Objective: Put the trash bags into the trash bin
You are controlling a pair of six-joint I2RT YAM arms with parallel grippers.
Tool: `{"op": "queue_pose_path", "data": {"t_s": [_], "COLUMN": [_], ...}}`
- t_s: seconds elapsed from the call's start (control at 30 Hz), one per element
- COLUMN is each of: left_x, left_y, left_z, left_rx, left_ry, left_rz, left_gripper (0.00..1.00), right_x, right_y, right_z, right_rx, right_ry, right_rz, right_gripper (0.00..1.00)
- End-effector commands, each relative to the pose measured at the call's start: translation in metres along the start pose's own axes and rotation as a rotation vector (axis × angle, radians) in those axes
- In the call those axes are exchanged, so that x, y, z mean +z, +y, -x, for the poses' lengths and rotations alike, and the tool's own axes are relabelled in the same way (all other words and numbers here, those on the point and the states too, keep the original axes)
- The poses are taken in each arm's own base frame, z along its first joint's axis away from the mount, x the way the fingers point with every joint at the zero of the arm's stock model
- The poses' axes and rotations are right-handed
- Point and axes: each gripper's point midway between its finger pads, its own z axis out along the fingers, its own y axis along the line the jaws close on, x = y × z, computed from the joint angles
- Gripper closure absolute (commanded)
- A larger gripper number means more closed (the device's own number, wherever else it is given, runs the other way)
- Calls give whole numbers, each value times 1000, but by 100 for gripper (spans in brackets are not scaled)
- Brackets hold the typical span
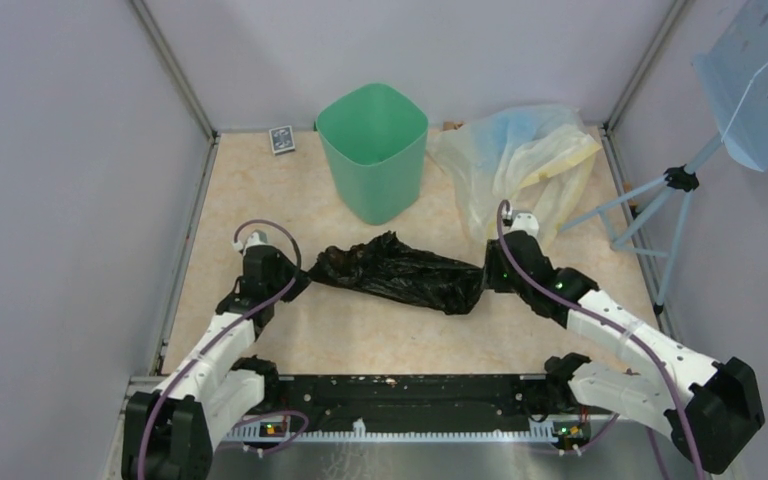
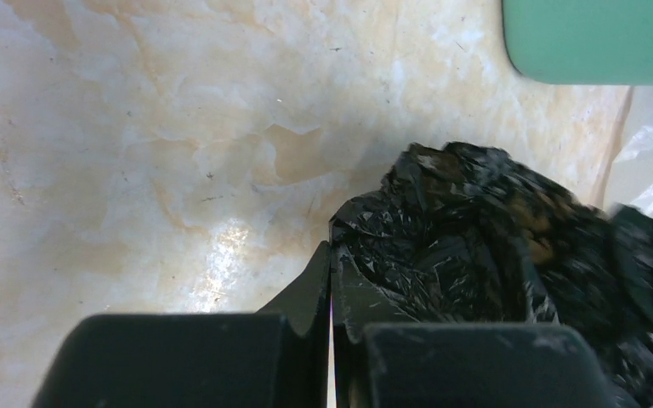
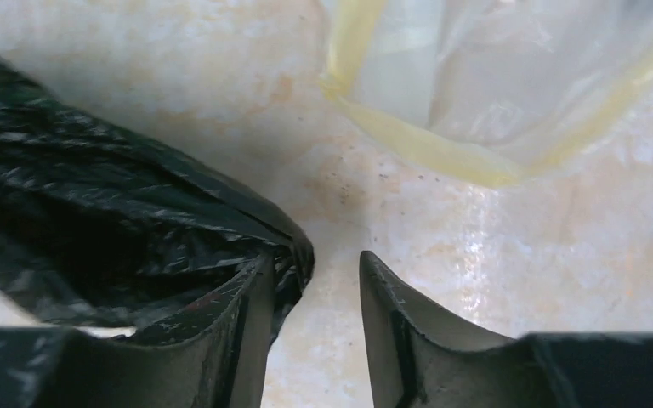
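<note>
The black crinkly trash bag [image 1: 400,272] lies stretched across the middle of the table between both grippers. Its left end narrows into my left gripper [image 1: 303,278]. In the left wrist view the left gripper [image 2: 332,251] has its jaws pressed together on the trash bag's [image 2: 476,246] edge. My right gripper [image 3: 315,259] stands open at the other end of the trash bag [image 3: 93,221], with the bag's end reaching into the gap between the jaws. The plastic drapes over its left finger [image 3: 247,314]. The mint-green trash bin [image 1: 372,150] stands upright behind the bag, its mouth unobstructed.
A pale translucent yellowish-blue plastic heap [image 1: 520,160] lies at the back right, just beyond the right gripper. A light-blue perforated panel [image 1: 760,80] on a tripod stands in front of the right wall. A small card box [image 1: 281,139] lies at the back left. Walls enclose the table.
</note>
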Motion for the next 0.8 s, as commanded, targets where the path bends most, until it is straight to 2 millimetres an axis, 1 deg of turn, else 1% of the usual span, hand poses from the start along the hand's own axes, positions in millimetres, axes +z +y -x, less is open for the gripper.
{"op": "queue_pose_path", "data": {"t_s": [0.0,0.1,0.17,0.27,0.3,0.33,0.4,0.47,0.5,0.57,0.6,0.67,0.73,0.77], "left_x": [-10,-11,-11,-10,-11,-12,-16,-22,-26,-39,-45,-59,-71,-75], "left_y": [-22,-27,-26,-20,-19,-17,-15,-6,-10,-18,-24,-44,-73,-85], "left_z": [8,2,0,-1,-1,0,4,12,18,35,42,54,57,58], "left_rx": [75,90,93,94,94,94,91,77,78,100,116,169,243,270], "left_ry": [-7,23,34,36,35,33,17,-21,-43,-105,-124,-157,-142,-133], "left_rz": [-99,-138,-134,-108,-100,-89,-62,1,-1,0,-16,-82,-196,-238], "left_gripper": [100,100,100,100,99,95,77,56,49,40,35,24,16,14], "right_x": [-23,-38,-40,-36,-33,-32,-29,-25,-24,-19,-17,-19,-22,-24], "right_y": [46,72,86,98,100,103,110,114,113,105,99,88,76,70], "right_z": [30,46,49,42,37,32,25,20,19,15,13,10,7,4], "right_rx": [-126,-150,-181,-225,-236,-242,-259,-272,-272,-254,-234,-202,-170,-155], "right_ry": [-61,-99,-92,-49,-28,-16,1,18,27,45,53,52,43,42], "right_rz": [264,395,447,455,455,457,465,451,435,380,346,306,271,256], "right_gripper": [53,50,49,46,44,44,43,43,43,43,41,37,34,34]}}
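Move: The black bag stretches between the hands. Its middle is about 20 cm to the right of the left hand, level fore and aft and some 5 cm lower; the left fingers are shut on its left corner. From the right hand that middle is about 21 cm left and 9 cm down. The green bin stands roughly 22 cm ahead and 14 cm right of the left hand. The clear bag lies some 20 cm ahead and 8 cm right of the right hand. The black bag's left corner comes free as the left fingers open wide, and that hand then rises about 7 cm. The right hand, already half open beside the bag's right end, swings left over it by some 8 cm in a low arc, up about 5 cm and back down, turning roughly 25 degrees counter-clockwise and opening further. ##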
